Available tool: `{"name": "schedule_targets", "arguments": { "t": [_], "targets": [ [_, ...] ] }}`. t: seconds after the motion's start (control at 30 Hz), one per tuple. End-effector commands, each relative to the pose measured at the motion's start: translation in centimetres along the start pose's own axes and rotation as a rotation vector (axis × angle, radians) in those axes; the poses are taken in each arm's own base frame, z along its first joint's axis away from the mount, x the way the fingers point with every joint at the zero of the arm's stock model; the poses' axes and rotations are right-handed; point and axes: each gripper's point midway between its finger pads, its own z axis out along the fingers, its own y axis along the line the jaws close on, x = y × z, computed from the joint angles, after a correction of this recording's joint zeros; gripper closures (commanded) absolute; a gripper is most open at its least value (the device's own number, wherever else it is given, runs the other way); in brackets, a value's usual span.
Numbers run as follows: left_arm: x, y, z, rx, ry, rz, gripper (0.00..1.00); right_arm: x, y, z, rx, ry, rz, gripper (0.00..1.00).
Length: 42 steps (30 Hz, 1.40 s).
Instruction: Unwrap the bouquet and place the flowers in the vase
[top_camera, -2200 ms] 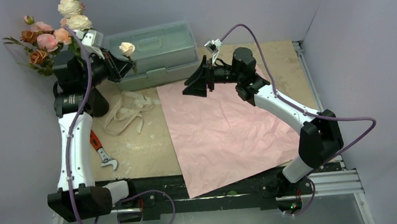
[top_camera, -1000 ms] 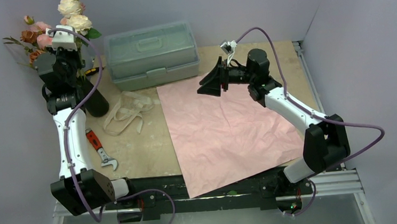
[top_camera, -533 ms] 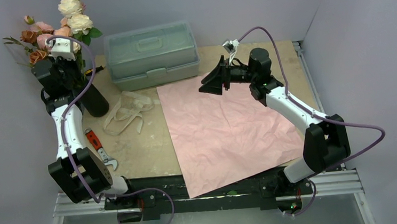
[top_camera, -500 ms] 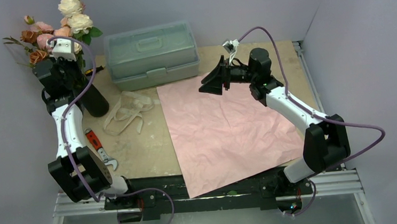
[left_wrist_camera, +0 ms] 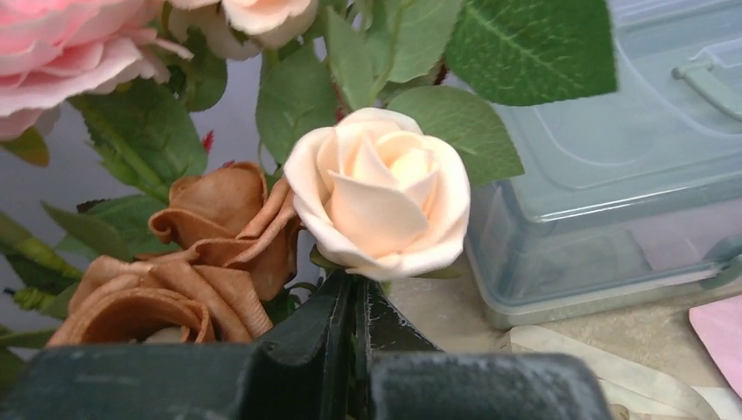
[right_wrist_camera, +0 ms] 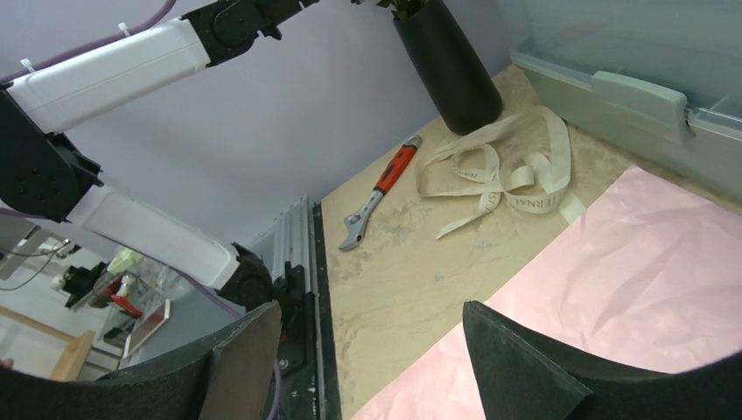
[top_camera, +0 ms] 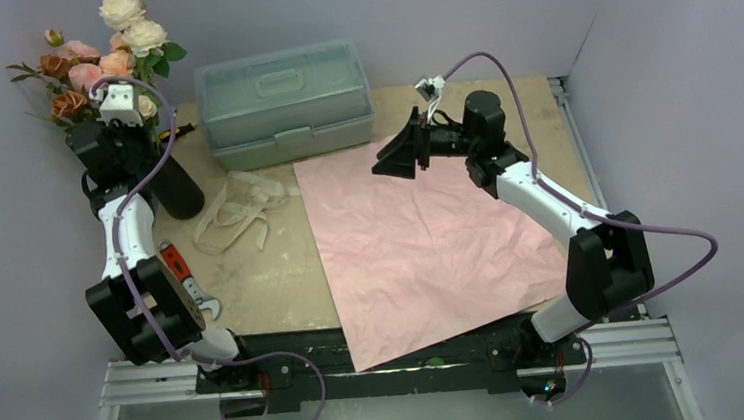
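Note:
The black vase [top_camera: 175, 185] stands at the far left and holds several flowers [top_camera: 100, 61] in pink, brown and white. My left gripper [top_camera: 137, 118] is beside those blooms above the vase. In the left wrist view it [left_wrist_camera: 354, 293] is shut on the stem just under a cream-peach rose [left_wrist_camera: 381, 192], next to brown roses [left_wrist_camera: 210, 254]. The bouquet's pink paper [top_camera: 431, 245] lies flat and open on the table. Its beige ribbon [top_camera: 237, 206] lies loose near the vase. My right gripper [top_camera: 389, 153] hovers open over the paper's far edge, its jaws [right_wrist_camera: 372, 324] empty.
A pale green toolbox [top_camera: 284, 102] sits at the back, right of the vase. A red-handled wrench [top_camera: 188, 280] lies near the left arm. In the right wrist view the vase [right_wrist_camera: 451, 66], ribbon [right_wrist_camera: 507, 171] and wrench [right_wrist_camera: 376, 192] lie along the table's left side.
My left arm swung from in front of the toolbox leftward to the vase, carrying the cream-peach rose in among the other blooms. The right gripper drew back slightly to the right, still open.

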Motion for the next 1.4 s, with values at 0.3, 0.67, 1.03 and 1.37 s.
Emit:
{"name": "schedule_targets", "arguments": {
  "t": [0.3, 0.67, 1.03, 1.37],
  "targets": [
    [0.3, 1.7, -2.8, -0.051, 0.057, 0.028, 0.81, -0.9, 0.1, 0.1, -0.014, -0.003, -0.016, 0.20],
    [0.0, 0.2, -5.3, -0.001, 0.152, -0.007, 0.57, -0.8, 0.1, 0.1, -0.013, -0.002, -0.019, 0.20],
    [1.5, 0.0, -7.4, -0.040, 0.231, -0.043, 0.41, -0.5, 0.3, 0.0, -0.024, 0.006, -0.024, 0.19],
    [2.6, -0.9, -9.0, -0.005, 0.314, -0.038, 0.24, -0.6, 0.4, -0.1, -0.019, 0.000, -0.035, 0.19]
  ]
}}
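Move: My left hand still pinches the cream-peach rose just under its head, with the black vase's middle about 18 cm below, 1 cm ahead and 3 cm left of it. From this hand the green toolbox lies roughly 16 cm ahead, 27 cm right and 21 cm down; the ribbon 5 cm back, 16 cm right, 28 cm down. From my idle right hand the vase is about 13 cm ahead, 53 cm left and 19 cm lower. With the rose over the vase, I ease my left hand slightly to the left, then spread the fingers wide and let go of the stem. While they open I draw back some 8 cm from the flowers, sinking about 4 cm and tipping the fingers down nearly 20 degrees. ##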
